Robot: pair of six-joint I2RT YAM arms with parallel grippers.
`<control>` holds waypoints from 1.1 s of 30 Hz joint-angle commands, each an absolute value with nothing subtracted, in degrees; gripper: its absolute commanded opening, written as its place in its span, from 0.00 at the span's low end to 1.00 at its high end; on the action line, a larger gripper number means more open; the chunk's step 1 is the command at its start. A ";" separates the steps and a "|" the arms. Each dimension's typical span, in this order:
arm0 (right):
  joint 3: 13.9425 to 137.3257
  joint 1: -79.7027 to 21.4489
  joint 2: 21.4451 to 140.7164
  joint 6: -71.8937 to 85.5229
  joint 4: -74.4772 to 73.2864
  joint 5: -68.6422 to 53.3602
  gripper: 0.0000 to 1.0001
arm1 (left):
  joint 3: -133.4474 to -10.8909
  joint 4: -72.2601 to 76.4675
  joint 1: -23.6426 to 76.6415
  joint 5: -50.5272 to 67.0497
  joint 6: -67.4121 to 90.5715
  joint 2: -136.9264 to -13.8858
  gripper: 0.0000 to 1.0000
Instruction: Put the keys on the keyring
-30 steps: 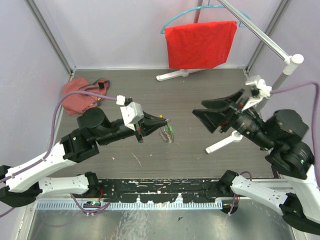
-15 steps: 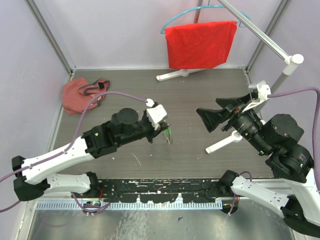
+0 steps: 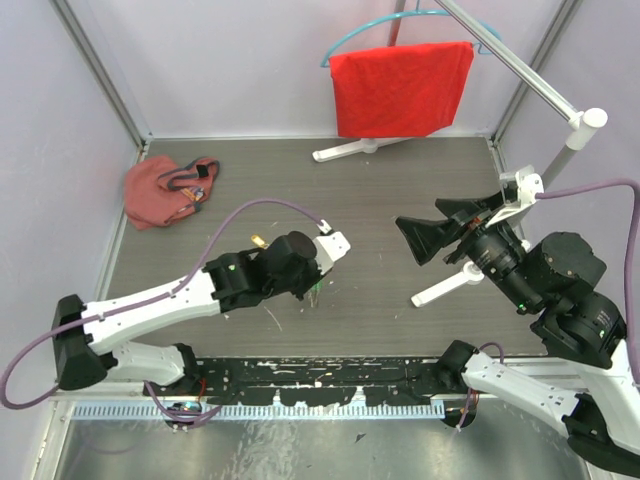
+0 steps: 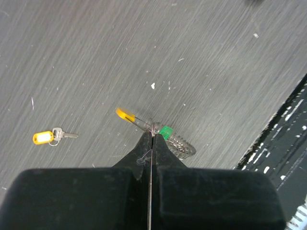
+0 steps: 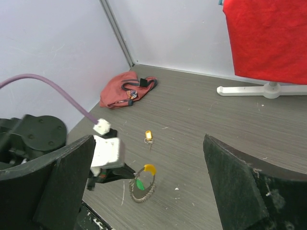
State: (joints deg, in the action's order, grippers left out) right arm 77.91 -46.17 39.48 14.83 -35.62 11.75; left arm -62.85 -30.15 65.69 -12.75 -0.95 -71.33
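Observation:
My left gripper (image 4: 152,136) is shut on the keyring (image 4: 180,143), pinching its wire near the orange segment (image 4: 125,114). The silvery coiled loop (image 5: 143,194) hangs in the air, its bottom clear of the table. A green-headed key (image 4: 166,132) sits on the loop beside my fingertips. A second small key with a yellow tag (image 4: 48,137) lies loose on the table, farther back and left (image 3: 258,240). My right gripper (image 5: 148,142) hovers wide open and empty, well off to the right (image 3: 440,228).
A red pouch with cords (image 3: 165,190) lies at the back left. A red cloth (image 3: 400,88) hangs on a hanger at the back, over a white stand foot (image 3: 350,150). Another white stand base (image 3: 448,286) lies right of centre. The black rail (image 3: 330,375) edges the near side.
My left arm swung down and towards the near edge, lowering the keyring towards the table. My right gripper opened wide and drew slightly back.

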 commanded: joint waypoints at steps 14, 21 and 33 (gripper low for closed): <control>76.36 -46.22 38.20 18.61 -32.69 9.12 1.00 | -70.84 -21.65 62.46 -6.97 -5.03 -98.09 0.00; 75.13 -46.22 37.60 20.99 -34.84 11.87 1.00 | -73.56 -17.89 59.53 -4.71 -5.19 -103.32 0.23; 73.32 -46.25 39.02 20.45 -35.08 26.20 1.00 | -64.67 -11.49 55.07 -3.86 2.14 -85.74 0.98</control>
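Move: Almost straight below the left hand, which already grips the keyring with its green-tagged key, lies the bare table spot it is bound for: about 4 cm ahead, 1 cm to the right and 19 cm down. On the table, the yellow-tagged key lies roughly 13 cm ahead and 13 cm left of the hand; the white bar some 29 cm right and 4 cm ahead. From the right hand the spot is about 18 cm left, 5 cm ahead, 44 cm below. Lowering the held keyring to the bare table, the left hand sinks about 13 cm, fast at first, then easing forward and right by some 6 cm each as its wrist rolls about 15 degrees, left side up. Low down its fingers open wide and let go of the keyring, and the hand starts to rise, some 4 cm. The open, empty right hand dips about 3 cm late on. ##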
